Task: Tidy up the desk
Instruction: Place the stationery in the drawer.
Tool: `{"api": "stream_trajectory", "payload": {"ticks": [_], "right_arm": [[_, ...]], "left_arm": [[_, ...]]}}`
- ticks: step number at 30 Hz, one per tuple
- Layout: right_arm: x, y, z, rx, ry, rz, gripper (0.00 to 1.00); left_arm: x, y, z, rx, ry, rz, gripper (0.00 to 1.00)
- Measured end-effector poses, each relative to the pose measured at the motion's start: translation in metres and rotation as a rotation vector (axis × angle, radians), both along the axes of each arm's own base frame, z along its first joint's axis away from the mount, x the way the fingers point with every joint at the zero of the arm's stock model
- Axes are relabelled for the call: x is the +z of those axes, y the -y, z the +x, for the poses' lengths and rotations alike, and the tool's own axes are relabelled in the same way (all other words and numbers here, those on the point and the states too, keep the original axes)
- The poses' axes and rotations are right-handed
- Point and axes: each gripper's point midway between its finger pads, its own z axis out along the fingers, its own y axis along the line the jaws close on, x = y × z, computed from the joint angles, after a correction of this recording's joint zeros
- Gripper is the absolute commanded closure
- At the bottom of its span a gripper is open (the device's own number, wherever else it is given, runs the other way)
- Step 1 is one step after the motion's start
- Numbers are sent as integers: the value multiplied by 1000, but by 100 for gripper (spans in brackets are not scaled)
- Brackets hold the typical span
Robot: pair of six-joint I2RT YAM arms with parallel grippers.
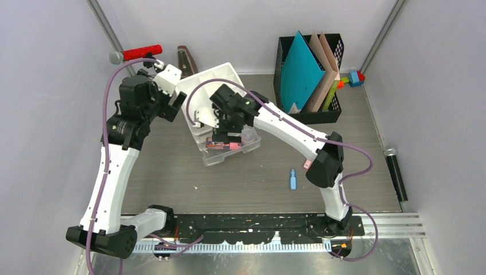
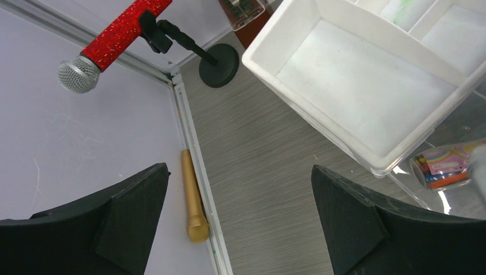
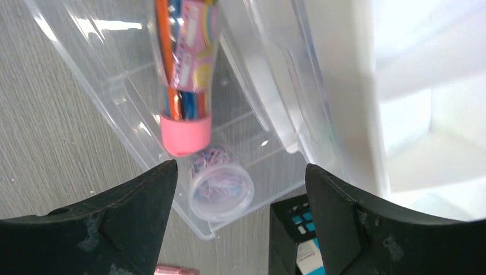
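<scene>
The desk (image 1: 166, 172) is a grey-brown wood-grain top between pale walls. Near its middle lies a clear plastic box (image 1: 229, 150), and a white divided tray (image 1: 206, 86) leans tilted on its far side. My right gripper (image 1: 227, 132) hangs open just above the box. In the right wrist view the right gripper (image 3: 240, 169) holds nothing; below it in the box lie a pink-capped tube of pens (image 3: 183, 74) and a round clear jar of paper clips (image 3: 220, 184). My left gripper (image 1: 173, 105) (image 2: 239, 172) stands wide open over bare desk (image 2: 258, 160), left of the tray (image 2: 367, 86).
A red microphone (image 1: 140, 52) on a black stand (image 2: 219, 64) is at the back left. A gold microphone (image 2: 195, 197) lies along the left wall. A black file holder with folders (image 1: 309, 74) and toy blocks (image 1: 352, 78) stand at the back right. A small blue bottle (image 1: 293, 179) and a black microphone (image 1: 395, 172) lie right.
</scene>
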Motion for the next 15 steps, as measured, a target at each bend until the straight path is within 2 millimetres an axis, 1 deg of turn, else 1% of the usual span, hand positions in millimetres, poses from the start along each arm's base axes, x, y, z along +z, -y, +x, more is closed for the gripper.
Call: {"api": "stream_trajectory", "payload": {"ticks": [4,6,10,12,15], "right_arm": [[-2,23,12,-92,-21,8,12],[-9,33,19,-142,-43,8,12],[-22,51,29,-215,-91,9,12],[-24,57,33,-244,-108,18,12],[-27,60,36,-265,-124,30,12]], "left_arm": [[-12,4,2,-17,-24,-4,0],[-17,5,2,-24,-35,-5,0],[-18,7,2,-34,-35,-9,0],[-18,8,2,-39,-34,-12,0],[-18,10,2,-47,-35,-16,0]]}}
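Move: The clip jar stands in the open drawer, about 6 cm to the right hand's right, 2 cm ahead and some 6 cm below its fingers. The pink pencil case lies in the same drawer, roughly 9 cm left of the jar and 3 cm nearer the base; the white cabinet's middle is about 13 cm ahead of the hand and 5 cm to its left, slightly lower. From the left hand the jar is around 26 cm to the right, about level fore-and-aft, and 22 cm lower. Towards the clip jar at the drawer's right end the empty right hand swings about 6 cm right and some 4 cm forward, away from the pencil case. After starting level it sinks roughly 3 cm, turning about 15 degrees clockwise with the fingers still wide open, and slows as it comes close over the jar. The open left hand eases down about 2 cm. ##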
